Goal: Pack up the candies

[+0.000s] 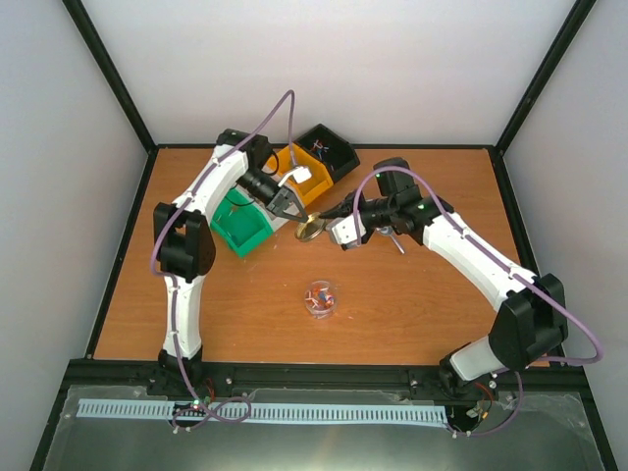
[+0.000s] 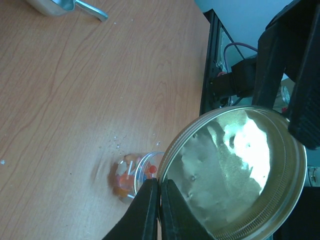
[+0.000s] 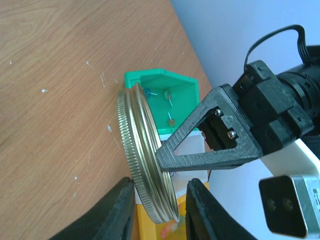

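The round gold lid (image 1: 310, 230) hangs on edge above the table, with my left gripper (image 2: 160, 185) shut on its rim (image 2: 235, 170). My right gripper (image 3: 160, 200) straddles the lid's lower edge (image 3: 145, 165). Its left finger touches the knurled rim and a gap shows at the right finger. The candies (image 2: 131, 176) lie in a small clear jar (image 1: 320, 297) on the table, below the lid. A few more candies show in the green bin (image 3: 170, 117) and the yellow bin (image 3: 175, 229).
Green bin (image 1: 242, 224), yellow bin (image 1: 304, 175) and black bin (image 1: 329, 152) stand in a row at the back. A metal scoop (image 1: 392, 235) lies under the right arm, also in the left wrist view (image 2: 60, 5). Black frame rails edge the table.
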Controlling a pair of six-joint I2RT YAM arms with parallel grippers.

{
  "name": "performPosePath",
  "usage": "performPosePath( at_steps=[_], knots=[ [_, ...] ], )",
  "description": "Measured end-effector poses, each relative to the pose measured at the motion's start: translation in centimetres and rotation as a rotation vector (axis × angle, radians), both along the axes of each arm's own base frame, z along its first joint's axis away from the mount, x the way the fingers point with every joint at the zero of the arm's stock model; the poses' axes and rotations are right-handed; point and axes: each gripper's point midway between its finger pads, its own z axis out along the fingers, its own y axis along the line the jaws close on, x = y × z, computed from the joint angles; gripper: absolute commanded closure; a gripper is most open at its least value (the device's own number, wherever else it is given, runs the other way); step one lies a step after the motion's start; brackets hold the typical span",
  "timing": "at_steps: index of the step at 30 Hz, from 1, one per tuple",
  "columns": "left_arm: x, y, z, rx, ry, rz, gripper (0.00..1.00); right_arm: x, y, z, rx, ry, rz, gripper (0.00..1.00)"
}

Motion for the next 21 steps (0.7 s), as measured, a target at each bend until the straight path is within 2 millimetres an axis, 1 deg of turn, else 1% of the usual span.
performPosePath(
  at_steps=[4, 8, 10, 13, 16, 18, 19, 21],
  knots=[
    [0.0, 0.0, 0.0, -0.001, 0.008, 0.005, 0.95, 0.2, 0.1, -0.3, -0.016, -0.014, -0.008, 0.79],
    [0.0, 0.0, 0.0, 0.007, 0.018, 0.012, 0.94, 0.4, 0.0, -0.6, -0.033, -0.042, -0.005, 0.90],
    [0.0, 0.0, -0.1, 0.011, 0.025, 0.016, 0.92, 0.4, 0.0, -0.6, -0.039, -0.061, -0.001, 0.93],
    [0.0, 0.0, -0.1, 0.013, 0.033, 0.021, 0.80, 0.3, -0.1, -0.9, -0.052, -0.073, -0.001, 0.97],
    [0.0, 0.0, -0.1, 0.016, 0.043, 0.027, 0.62, 0.3, -0.3, -1.2, -0.061, -0.065, -0.009, 0.97],
    [0.1, 0.0, -0.1, 0.021, 0.054, 0.036, 0.52, 0.4, -0.3, -1.3, -0.063, -0.051, -0.025, 0.97],
    [0.2, 0.0, -0.1, 0.023, 0.058, 0.044, 0.48, 0.5, -0.4, -1.3, -0.064, -0.045, -0.034, 0.97],
    [0.9, 0.4, -0.3, 0.022, 0.050, 0.078, 0.35, 0.6, -0.5, -1.4, -0.063, -0.016, -0.063, 0.97]
  ],
)
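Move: The golden lid, pinched at its rim by the left fingers, has its middle about 3 cm back, 2 cm right and 2 cm above the left hand. From the right hand, whose part-open fingers straddle its near rim, it is level fore and aft, some 3 cm left and 2 cm below. The candy jar stands about 10 cm back, 2 cm left and 20 cm below the right hand; the scoop about 5 cm ahead and 11 cm right. From the left hand the green box lies roughly 2 cm ahead and 13 cm left. The lid changes hands in the air: the right fingers close from part-open and pinch its rim, that hand sinking about 1.5 cm meanwhile with a slight wrist tilt. Only then do the left fingers, steady until now, spread to about half open and let go of the rim, and the left hand starts forward, barely 1 cm. ##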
